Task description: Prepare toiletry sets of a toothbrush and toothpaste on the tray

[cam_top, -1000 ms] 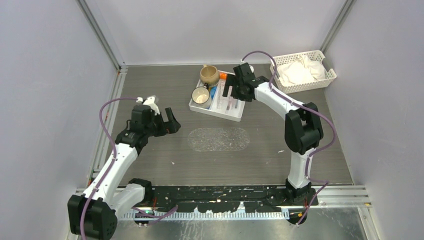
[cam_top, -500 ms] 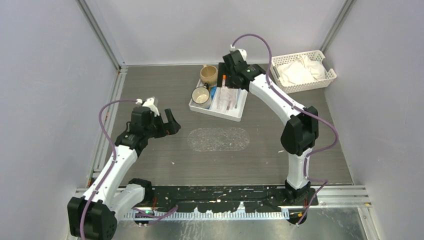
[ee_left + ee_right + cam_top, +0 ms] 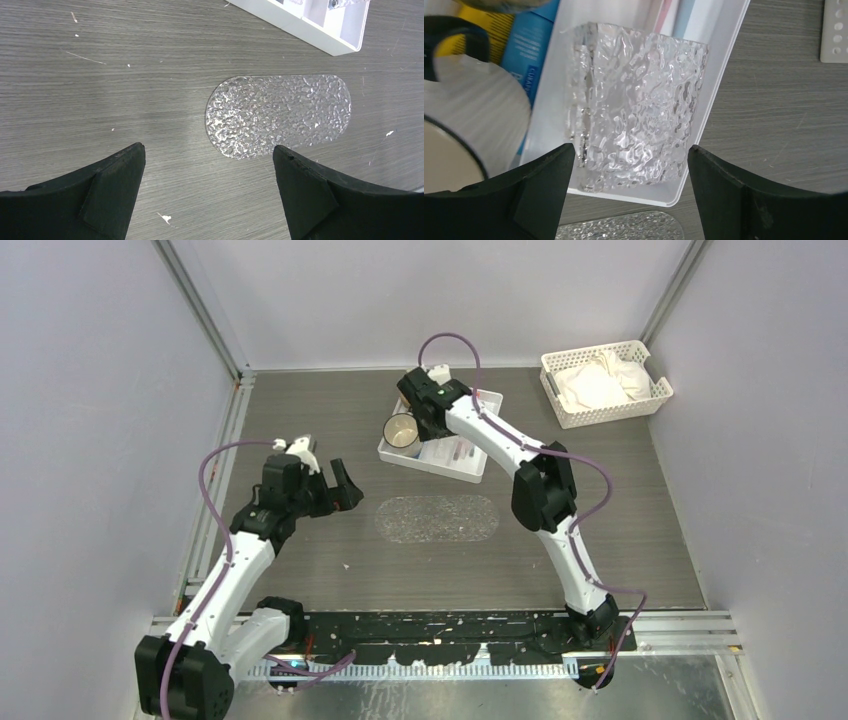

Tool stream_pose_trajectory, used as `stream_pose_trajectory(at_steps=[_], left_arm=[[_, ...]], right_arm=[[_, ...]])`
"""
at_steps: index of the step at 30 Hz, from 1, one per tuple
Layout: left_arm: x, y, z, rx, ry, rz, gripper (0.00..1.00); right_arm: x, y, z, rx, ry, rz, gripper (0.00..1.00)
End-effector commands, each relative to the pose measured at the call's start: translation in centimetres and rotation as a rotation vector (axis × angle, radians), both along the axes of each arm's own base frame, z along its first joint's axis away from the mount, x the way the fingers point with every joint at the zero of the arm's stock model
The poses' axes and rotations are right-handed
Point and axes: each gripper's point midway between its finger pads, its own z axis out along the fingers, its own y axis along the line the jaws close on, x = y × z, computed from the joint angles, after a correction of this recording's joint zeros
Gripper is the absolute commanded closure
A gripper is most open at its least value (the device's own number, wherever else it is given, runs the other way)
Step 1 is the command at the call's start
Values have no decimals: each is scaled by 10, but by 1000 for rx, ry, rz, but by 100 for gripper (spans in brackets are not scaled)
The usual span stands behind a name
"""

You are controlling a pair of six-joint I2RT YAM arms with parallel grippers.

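Note:
A flat clear textured tray (image 3: 437,518) with rounded ends lies bare at the table's middle and also shows in the left wrist view (image 3: 278,115). A blue toothpaste tube (image 3: 531,50) and a yellow one (image 3: 499,25) lie in the white compartmented tray (image 3: 445,468). The toothbrush handles (image 3: 674,12) are there too, partly behind a clear textured square container (image 3: 634,105). My right gripper (image 3: 630,150) hovers open above that container, over the white tray (image 3: 428,428). My left gripper (image 3: 345,485) hangs open and empty left of the clear tray (image 3: 208,149).
A white mug (image 3: 402,430) stands in the white tray's left end, close beside my right fingers (image 3: 464,110). A white slotted basket (image 3: 605,385) with white cloths sits at the back right. Grey walls close in the sides and back.
My right arm has swung left across the white tray, from its right end to above the mugs and the clear container. The left arm has stayed still.

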Motion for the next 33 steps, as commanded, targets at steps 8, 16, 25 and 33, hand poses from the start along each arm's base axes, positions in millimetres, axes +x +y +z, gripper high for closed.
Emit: stream_pose_trajectory(at_steps=[8, 16, 25, 33], left_arm=[[3, -7, 8, -35, -52, -29, 0], [2, -7, 7, -34, -49, -31, 0], [3, -9, 8, -42, -51, -31, 0], [4, -11, 5, -53, -40, -36, 0]], right_arm=[[8, -37, 19, -215, -95, -89, 14], [13, -52, 16, -235, -96, -114, 25], [7, -105, 4, -254, -59, -189, 41], [2, -128, 26, -206, -103, -220, 77]])
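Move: The clear textured holder in the white box lies just under the open right hand, its middle about 3 cm ahead, 2 cm to the right and some 8 cm below. From that hand, the black-rimmed mug stands level with it and 10 cm to the left, the brown mug 11 cm ahead and 6 cm left, and the clear oval tray about 17 cm back. From the idle left hand the holder is roughly 14 cm ahead and 25 cm right. The clear holder is caught by the right hand, which dips a little, then travels about 12 cm to the right towards the white box's right edge, slowly at first and faster at the end. The hand sinks to some 3 cm below its start, then begins to rise, its left side rolling down some 15 degrees, while the fingers narrow from nearly wide to half open around the clear wall. ##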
